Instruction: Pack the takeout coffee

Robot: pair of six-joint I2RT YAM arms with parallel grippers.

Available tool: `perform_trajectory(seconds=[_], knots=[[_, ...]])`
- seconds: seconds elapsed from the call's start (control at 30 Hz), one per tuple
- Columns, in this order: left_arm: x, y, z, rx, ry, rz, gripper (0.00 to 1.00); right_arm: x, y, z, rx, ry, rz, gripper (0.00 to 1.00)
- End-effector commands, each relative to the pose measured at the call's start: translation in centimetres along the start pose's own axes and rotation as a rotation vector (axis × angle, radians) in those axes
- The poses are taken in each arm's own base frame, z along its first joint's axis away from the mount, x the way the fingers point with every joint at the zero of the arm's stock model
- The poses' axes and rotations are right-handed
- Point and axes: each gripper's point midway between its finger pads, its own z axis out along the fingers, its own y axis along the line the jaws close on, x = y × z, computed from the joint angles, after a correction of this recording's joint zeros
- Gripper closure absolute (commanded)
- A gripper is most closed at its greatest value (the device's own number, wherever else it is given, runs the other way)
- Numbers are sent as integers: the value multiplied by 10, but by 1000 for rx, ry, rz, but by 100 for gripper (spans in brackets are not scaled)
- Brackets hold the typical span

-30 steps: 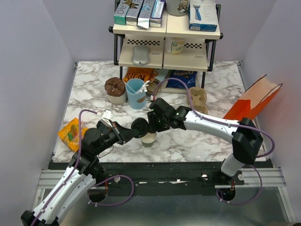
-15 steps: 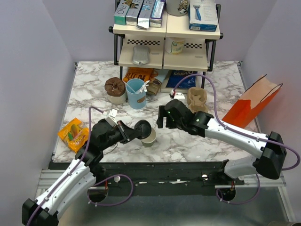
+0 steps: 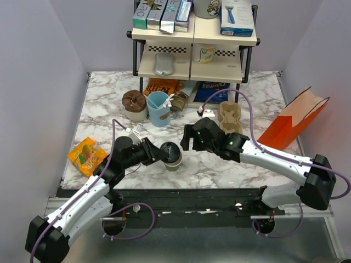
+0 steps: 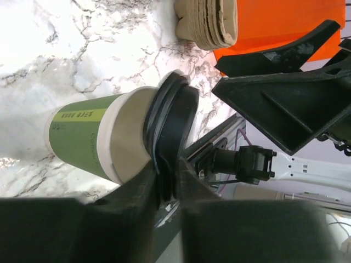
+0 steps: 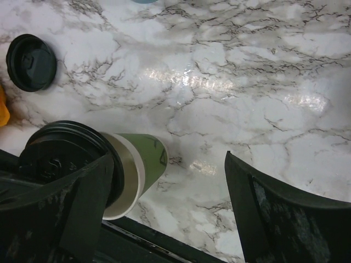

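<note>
The takeout coffee [image 3: 175, 163], an olive-green paper cup [image 4: 82, 137], stands upright near the table's front edge. A black lid [image 4: 174, 123] leans tilted against its mouth. My left gripper [image 4: 166, 183] is shut on that lid's rim, and in the top view it [image 3: 162, 153] reaches in from the cup's left. My right gripper [image 3: 189, 138] hovers just right of the cup and does not touch it. In the right wrist view it [image 5: 170, 213] stands wide open, with the cup [image 5: 143, 158] beside its left finger [image 5: 71, 213].
A second black lid [image 5: 31, 62] lies flat on the marble. Behind are a light blue cup [image 3: 158, 107], a brown-topped cup [image 3: 134, 104], pulp carriers [image 3: 230, 116] and a shelf rack [image 3: 194, 44]. An orange paper bag [image 3: 296, 118] stands right, a snack packet [image 3: 85, 154] left.
My right gripper opened wide and drew back to the right. My left gripper lowered the black lid onto the cup's mouth.
</note>
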Motion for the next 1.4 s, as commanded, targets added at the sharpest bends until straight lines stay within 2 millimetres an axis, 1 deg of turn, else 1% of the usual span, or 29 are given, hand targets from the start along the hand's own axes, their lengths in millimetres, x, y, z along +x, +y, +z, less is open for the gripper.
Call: perform_trajectory(seconds=[0.0, 0.03, 0.17, 0.2, 0.4, 0.6, 0.77, 0.87, 0.93, 1.0, 1.1, 1.17, 1.27, 1.37], knots=[[-3, -7, -3, -7, 3, 1, 62, -1, 12, -2, -75, -13, -1, 9], [-3, -8, -3, -9, 7, 2, 56, 0, 13, -2, -78, -10, -3, 9], [-4, -5, -4, -34, 11, 15, 55, 4, 16, 1, -91, 7, -12, 9], [-4, -4, -4, -43, 11, 18, 53, 3, 17, 1, -99, 10, -12, 9], [-1, 17, -7, -172, 40, 26, 41, 7, 28, 2, -149, 39, -36, 10], [-6, 16, -14, -178, 4, 59, 29, 13, 35, 4, -183, 72, -56, 11], [-7, 15, -13, -172, 6, 71, 29, 21, 46, 9, -229, 118, -55, 12], [-6, 9, -11, -148, 21, 75, 29, 20, 53, 8, -258, 121, -47, 12], [-7, 1, -9, -113, 26, 75, 29, 19, 54, 7, -261, 117, -45, 12], [-8, -2, -7, -103, 27, 79, 28, 17, 52, 4, -260, 108, -37, 12], [-11, -11, -7, -82, 29, 103, 24, 15, 49, 2, -247, 95, -28, 12], [-12, -17, -6, -61, 35, 111, 24, 12, 48, 0, -241, 83, -12, 11], [-11, -21, -4, -47, 47, 116, 24, 13, 48, -2, -245, 83, -6, 11], [-10, -21, -3, -57, 53, 119, 23, 16, 48, -1, -249, 96, -6, 11]])
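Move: The black lid, still at the left fingertips over the green cup's mouth, has its middle about 3 cm right and 2 cm ahead of the left hand, barely below; the cup's middle is 4 cm right, level fore and aft, 7 cm down. The blue tumbler stands some 20 cm ahead and 2 cm left. From the right hand the lid is about 8 cm left, 4 cm back and 4 cm below, the cup carrier roughly 18 cm right and 12 cm ahead. Opening wide, the left fingers let go of the lid; the hand shifts a couple of centimetres left and slightly down, rolling some 10 degrees with its left side rising, then comes back right and up, fingers spread around the lid. The open right hand swings left about 4 cm and back 2 cm towards the lid, dipping and partly rising again while turning slightly counter-clockwise. ##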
